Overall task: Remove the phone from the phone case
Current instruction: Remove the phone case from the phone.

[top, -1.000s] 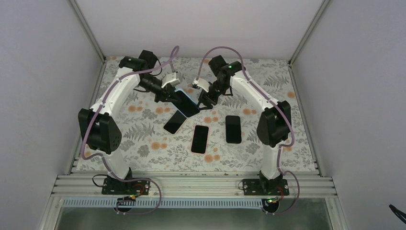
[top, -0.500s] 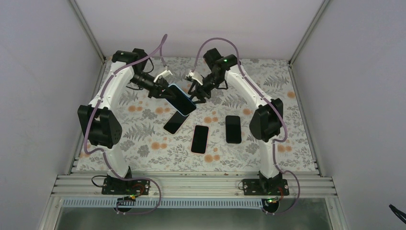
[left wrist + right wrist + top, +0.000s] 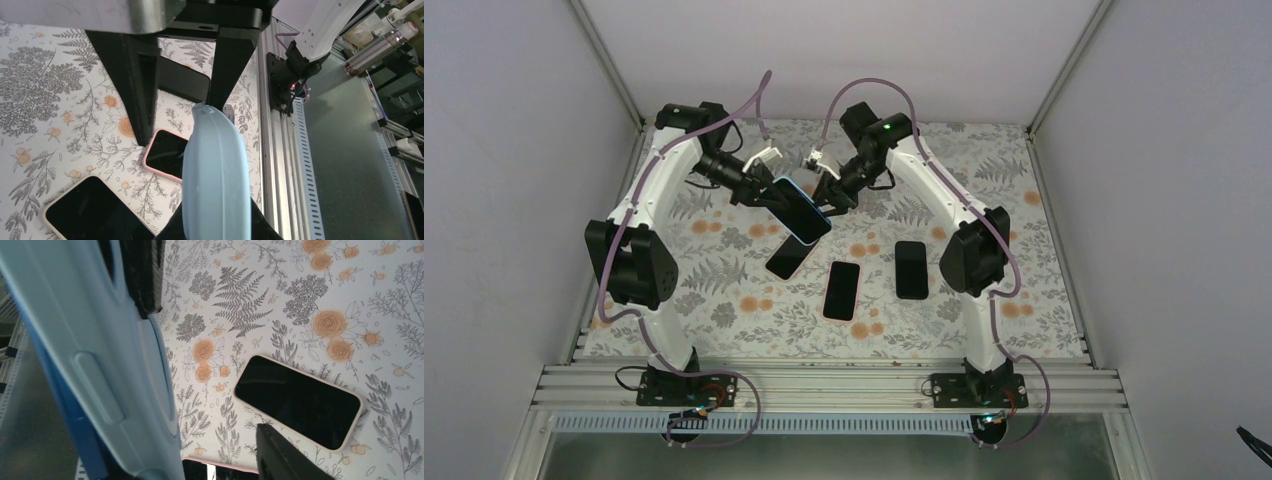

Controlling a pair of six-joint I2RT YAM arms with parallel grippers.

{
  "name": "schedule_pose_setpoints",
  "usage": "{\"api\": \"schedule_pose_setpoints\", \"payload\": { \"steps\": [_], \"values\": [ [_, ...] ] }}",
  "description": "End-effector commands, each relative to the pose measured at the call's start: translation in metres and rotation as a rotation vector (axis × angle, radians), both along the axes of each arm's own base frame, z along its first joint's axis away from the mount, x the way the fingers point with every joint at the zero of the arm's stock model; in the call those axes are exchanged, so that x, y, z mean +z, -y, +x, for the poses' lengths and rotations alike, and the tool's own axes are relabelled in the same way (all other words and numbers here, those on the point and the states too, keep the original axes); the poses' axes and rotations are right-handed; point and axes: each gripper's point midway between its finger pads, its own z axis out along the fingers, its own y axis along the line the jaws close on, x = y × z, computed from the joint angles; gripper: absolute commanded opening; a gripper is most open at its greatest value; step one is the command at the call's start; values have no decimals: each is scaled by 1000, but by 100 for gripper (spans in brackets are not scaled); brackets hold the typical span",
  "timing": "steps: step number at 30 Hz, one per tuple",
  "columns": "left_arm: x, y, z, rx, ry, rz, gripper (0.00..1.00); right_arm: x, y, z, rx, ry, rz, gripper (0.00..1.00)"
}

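Note:
The phone (image 3: pixel 800 210), its dark screen facing up, sits in a light-blue phone case (image 3: pixel 787 188) held tilted in the air above the mat. My left gripper (image 3: pixel 762 190) is shut on the case's left end; in the left wrist view the case's edge (image 3: pixel 216 175) rises between its jaws. My right gripper (image 3: pixel 829 193) is open at the case's far end. One of its fingers (image 3: pixel 227 70) touches the case's tip, the other (image 3: pixel 137 85) stands apart. In the right wrist view the case's back (image 3: pixel 100 365) fills the left, against one of the two fingers that show.
Three other phones lie screen up on the floral mat (image 3: pixel 724 280): one in a cream case (image 3: pixel 789 256), one in a pink case (image 3: pixel 842 290) and a dark one (image 3: pixel 911 269). The metal rail (image 3: pixel 824 385) runs along the near edge.
Both grippers and the cased phone have moved a little left and toward the back. The right gripper's jaws have narrowed around the case's end. The left grip is unchanged.

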Motion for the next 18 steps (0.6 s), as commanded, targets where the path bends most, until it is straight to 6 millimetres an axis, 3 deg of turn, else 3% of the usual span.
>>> {"api": "schedule_pose_setpoints", "payload": {
  "steps": [1, 3, 5, 6, 10, 12, 16, 18],
  "values": [
    [43, 49, 12, -88, 136, -307, 2, 89, -84, -107, 340, -58, 399, 37],
    [41, 48, 14, -83, 138, -293, 2, 88, -82, -109, 341, -67, 400, 28],
    [38, 48, 19, -74, 128, -275, 3, 87, -81, -109, 338, -56, 393, 8],
    [37, 49, 20, -70, 121, -268, 6, 86, -80, -108, 333, -52, 385, 4],
    [37, 47, 19, -64, 125, -250, 29, 78, -71, -104, 305, -56, 364, 3],
    [36, 46, 18, -57, 125, -230, 50, 76, -65, -101, 283, -58, 356, 3],
    [37, 35, 15, -32, 173, -163, 76, 67, -46, -76, 209, -87, 352, 3],
    [38, 26, 11, -16, 206, -127, 83, 63, -31, -59, 162, -115, 359, 3]
  ]
}}
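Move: The cased phone is still in the left fingers, its middle about 6 cm to that hand's right, 2 cm back and 4 cm lower. The half-closed right fingers are at its right edge, the case's middle some 5 cm to their left and 1 cm back. On the table, about 22 cm below the right hand, the cream-rimmed phone lies 8 cm left and 2 cm ahead, the pink-rimmed phone 3 cm right and 8 cm back. Almost in place at first, the right hand shuts its fingers on the near right edge of the case, then draws it back about 6 cm and some 3 cm to the left, turning about 10 degrees. The left hand keeps its pinch until the right has closed, then opens wide, letting go as it eases up, forward and to its right by about 2 cm each. ##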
